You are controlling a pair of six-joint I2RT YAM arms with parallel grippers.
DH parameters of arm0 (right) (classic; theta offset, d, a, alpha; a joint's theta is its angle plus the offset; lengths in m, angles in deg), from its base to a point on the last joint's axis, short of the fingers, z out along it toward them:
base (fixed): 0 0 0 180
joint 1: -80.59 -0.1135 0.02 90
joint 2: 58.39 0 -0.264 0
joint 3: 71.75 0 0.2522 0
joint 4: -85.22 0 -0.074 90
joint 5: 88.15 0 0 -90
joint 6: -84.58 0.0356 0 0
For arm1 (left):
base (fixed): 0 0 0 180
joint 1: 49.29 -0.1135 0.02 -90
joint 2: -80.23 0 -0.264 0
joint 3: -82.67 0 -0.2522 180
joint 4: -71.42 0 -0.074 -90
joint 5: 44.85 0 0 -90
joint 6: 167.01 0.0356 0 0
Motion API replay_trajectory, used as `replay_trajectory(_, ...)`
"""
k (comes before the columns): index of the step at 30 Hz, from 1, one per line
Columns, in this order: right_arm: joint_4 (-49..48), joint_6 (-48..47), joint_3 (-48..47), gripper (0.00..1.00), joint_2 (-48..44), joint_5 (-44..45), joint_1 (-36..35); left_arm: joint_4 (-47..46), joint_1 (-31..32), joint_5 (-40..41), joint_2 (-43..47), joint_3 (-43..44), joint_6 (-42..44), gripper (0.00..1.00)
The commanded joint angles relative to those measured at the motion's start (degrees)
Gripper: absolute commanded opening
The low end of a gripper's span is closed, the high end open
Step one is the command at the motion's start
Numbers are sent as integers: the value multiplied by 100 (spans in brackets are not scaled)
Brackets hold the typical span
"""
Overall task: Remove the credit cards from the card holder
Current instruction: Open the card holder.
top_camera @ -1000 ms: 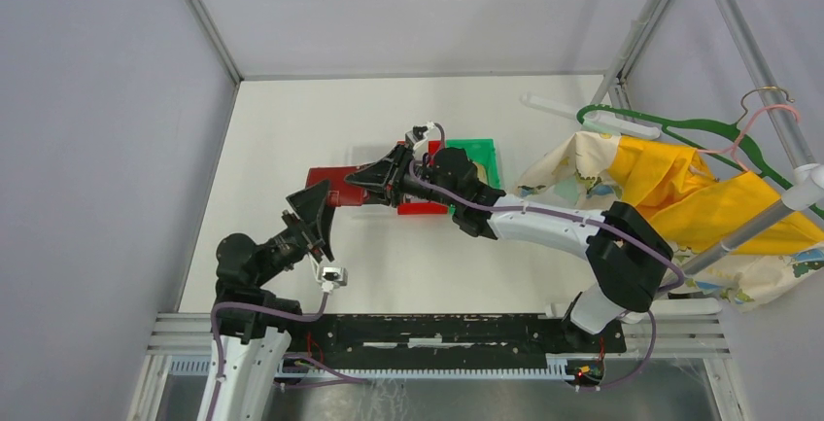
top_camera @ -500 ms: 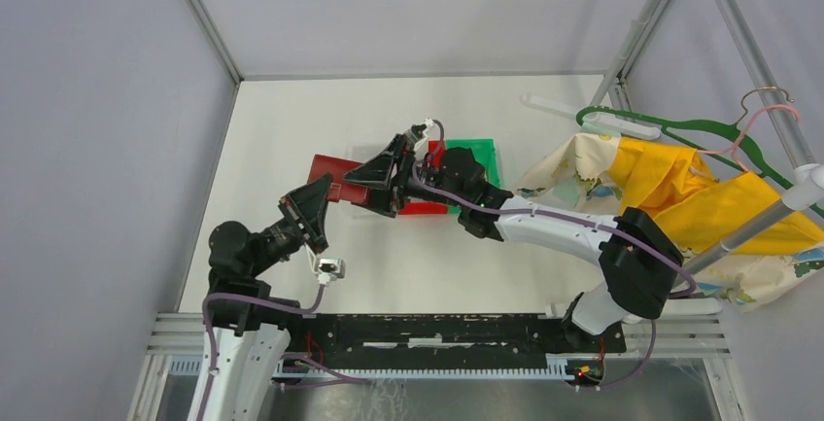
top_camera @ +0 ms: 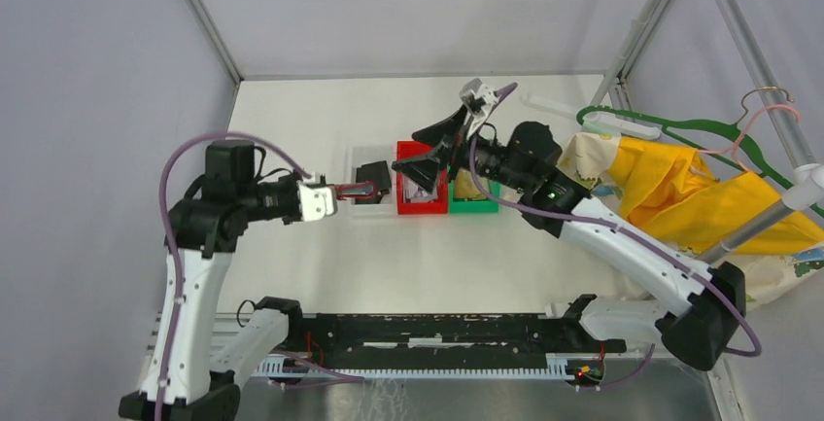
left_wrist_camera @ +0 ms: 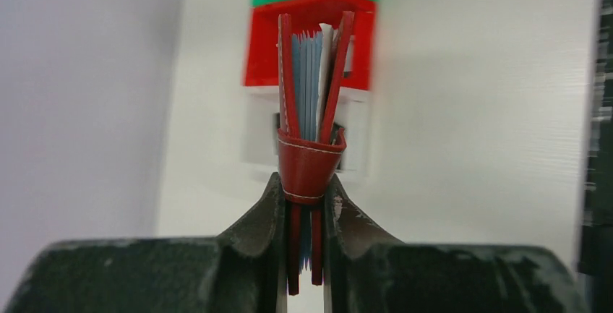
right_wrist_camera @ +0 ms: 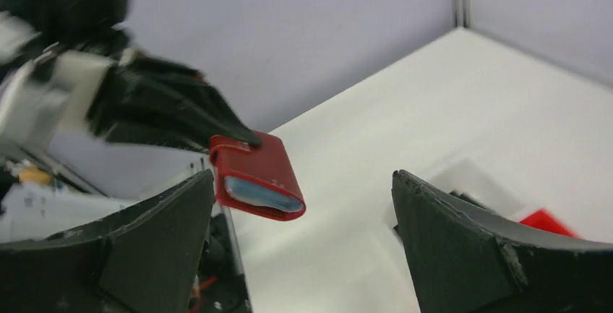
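Note:
The red card holder (left_wrist_camera: 311,161) hangs in the air, spine end pinched between the fingers of my left gripper (left_wrist_camera: 309,208). It gapes slightly at the far end, where pale blue-grey leaves (left_wrist_camera: 309,74) fan out. No credit cards can be told apart among the leaves. From above, the card holder (top_camera: 356,189) shows edge-on at the tip of the left gripper (top_camera: 346,190). My right gripper (top_camera: 428,149) stands wide open just right of it, above the trays. In the right wrist view the card holder (right_wrist_camera: 256,176) floats off the left finger of the right gripper (right_wrist_camera: 302,183), untouched.
A red tray (top_camera: 401,205) and a green tray (top_camera: 476,207) sit side by side mid-table. Left of them a clear tray (top_camera: 361,209) holds a black wallet (top_camera: 375,180). Yellow and patterned cloth (top_camera: 680,188), a green hanger (top_camera: 680,129) and a rack rod crowd the right side.
My left gripper shut on the card holder and took it from the right gripper in the air. The right gripper let go, opened wide and drew back to the right.

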Motion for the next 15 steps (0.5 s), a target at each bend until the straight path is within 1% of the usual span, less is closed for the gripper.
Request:
replay_trajectory(1, -339, -2920, 296, 98, -528, -1215, -114, 2511, 12, -678, -1034, 867, -751, 2)
replay_trajectory(3, -30, -3639, 251, 98, -540, -1769, -286, 2534, 22, -798, -1216, 952, -1148, 2)
replay_trajectory(6, 783, -4755, 9, 98, -467, -1877, -703, 2535, 18, -1014, -1213, 956, -1171, 2)
replay_trajectory(8, 1104, -5176, -122, 98, -385, -1952, -809, 2535, 19, -1175, -1244, 994, -1263, 2)
replay_trajectory(11, 1315, -5587, -246, 98, -265, -1989, -877, 2536, 40, -1345, -1327, 1071, -1595, 2)
replay_trajectory(13, 1420, -5790, -379, 98, -133, -2050, -904, 2535, 118, -1419, -1304, 1053, -1699, 2)
replay_trajectory(15, 1740, -5925, -632, 98, 56, -2231, -914, 2535, 193, -1454, -1247, 1031, -1728, 2)
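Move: My left hand already pinches the card holder, its middle about 1 cm ahead, 3 cm right and 1 cm below the hand point; the white tray is some 14 cm ahead, 5 cm right and 27 cm below. From my empty, wide-open right hand, the card holder lies roughly 7 cm back, 11 cm left and 7 cm lower, while the red tray is about 10 cm ahead, 1 cm right and 33 cm down. I bring my open right hand back nearly 9 cm towards the free end of the card holder, rising slightly before sinking, while it rolls strongly and swings counter-clockwise until its fingers point left. My left hand keeps its pinch, draws back about 5 cm, sinks and eases right, tipping its fingers some 40 degrees farther down. ##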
